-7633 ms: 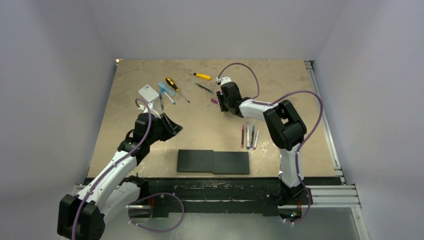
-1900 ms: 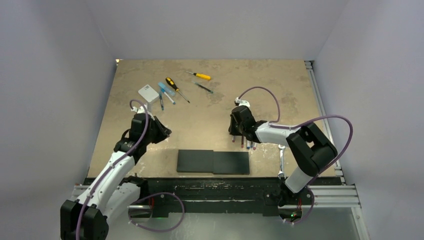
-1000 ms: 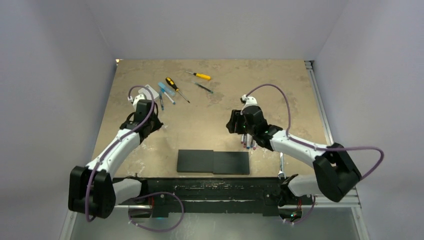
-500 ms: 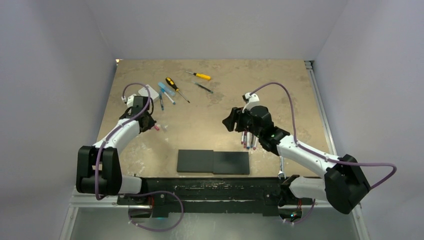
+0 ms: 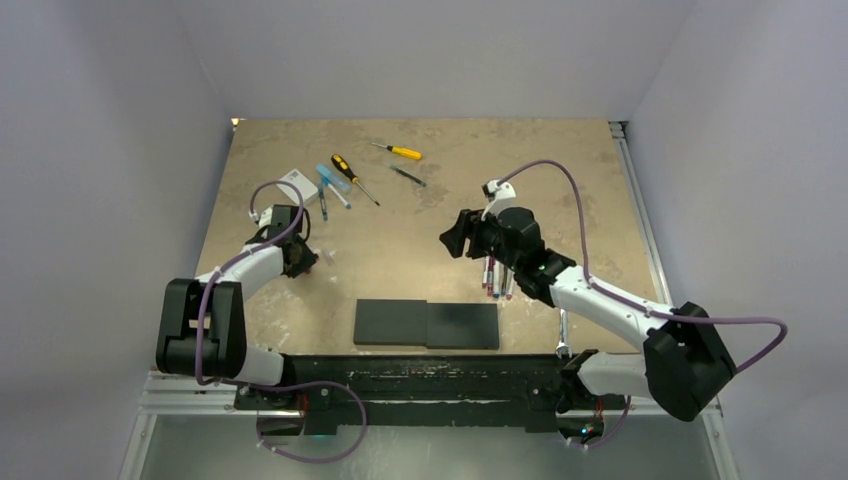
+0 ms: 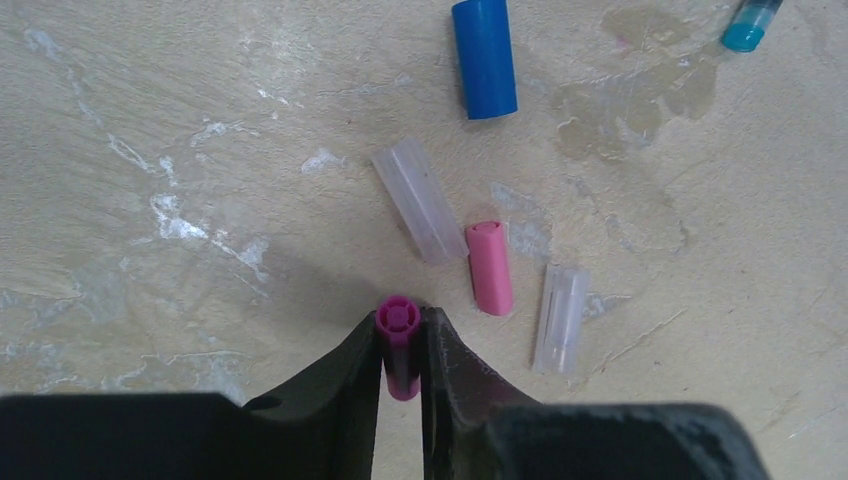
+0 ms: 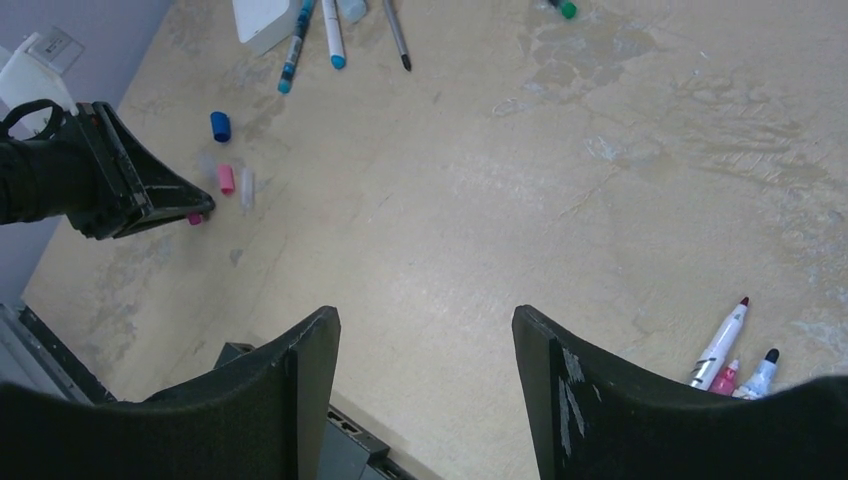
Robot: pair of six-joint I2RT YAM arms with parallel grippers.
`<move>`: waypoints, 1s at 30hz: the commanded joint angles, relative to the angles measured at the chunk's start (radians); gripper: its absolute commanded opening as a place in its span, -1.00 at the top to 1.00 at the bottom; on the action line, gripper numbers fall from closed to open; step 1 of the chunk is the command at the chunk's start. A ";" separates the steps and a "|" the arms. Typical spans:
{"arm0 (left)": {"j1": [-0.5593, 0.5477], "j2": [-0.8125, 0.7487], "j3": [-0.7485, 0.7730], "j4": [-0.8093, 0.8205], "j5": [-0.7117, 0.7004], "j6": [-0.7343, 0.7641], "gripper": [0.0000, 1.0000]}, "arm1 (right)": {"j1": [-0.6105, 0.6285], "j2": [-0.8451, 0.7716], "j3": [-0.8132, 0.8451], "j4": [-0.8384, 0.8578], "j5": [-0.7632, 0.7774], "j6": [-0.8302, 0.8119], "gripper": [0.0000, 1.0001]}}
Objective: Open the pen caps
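My left gripper [image 6: 401,320] is shut on a magenta pen cap [image 6: 401,345], held just above the table at the left [image 5: 300,262]. It also shows in the right wrist view [image 7: 195,212]. Beyond it lie loose caps: a blue cap [image 6: 484,57], a pink cap [image 6: 489,267] and two clear caps [image 6: 419,199] [image 6: 561,318]. My right gripper [image 7: 420,330] is open and empty, raised over mid-table [image 5: 452,240]. A row of uncapped pens [image 5: 497,275] lies partly under the right arm; their tips show in the right wrist view [image 7: 722,342].
A white box [image 5: 293,183] with blue pens [image 5: 330,190] beside it sits at the back left. A black-and-yellow screwdriver [image 5: 350,175], a yellow screwdriver [image 5: 400,152] and a dark pen [image 5: 407,177] lie at the back. Two black slabs [image 5: 427,324] lie at the near edge.
My left gripper has come down towards the loose caps at the left, still holding the magenta cap. My right gripper has risen and opened wider.
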 commanded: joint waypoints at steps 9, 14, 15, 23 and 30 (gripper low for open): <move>0.007 -0.118 0.006 -0.032 0.041 0.008 0.17 | 0.003 0.100 0.164 0.026 -0.004 -0.009 -0.38; 0.004 -0.250 0.030 -0.082 0.077 0.020 0.08 | 0.003 0.252 0.282 0.036 0.075 -0.022 -0.37; 0.002 -0.285 0.030 -0.084 0.089 0.020 0.08 | 0.003 0.300 0.313 0.033 0.096 -0.023 -0.36; -0.013 -0.490 0.006 -0.045 0.253 0.035 0.06 | -0.006 0.753 0.666 0.028 0.177 -0.165 -0.34; -0.018 -0.562 -0.011 -0.094 0.302 0.055 0.06 | -0.015 0.936 0.901 -0.016 0.212 -0.261 -0.39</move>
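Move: My left hand holds the purple cap about 1 cm above the table; the pink cap lies some 3 cm ahead and 2 cm right of it, one clear cap 5 cm ahead and 2 cm left. From my right hand the green pen is roughly 27 cm ahead, 9 cm left and 16 cm down, with the black screwdriver 25 cm ahead, 20 cm left. From my left hand that pen is 28 cm ahead, 20 cm right. I open my left fingers and let go of the purple cap, then lift clear about 13 cm, drifting slightly right as the fingertips tip up. Meanwhile my right hand, fingers kept open and touching nothing, rises a touch, then sweeps forward some 18 cm and 9 cm left, sinking towards the green pen and rolling its left side down. ##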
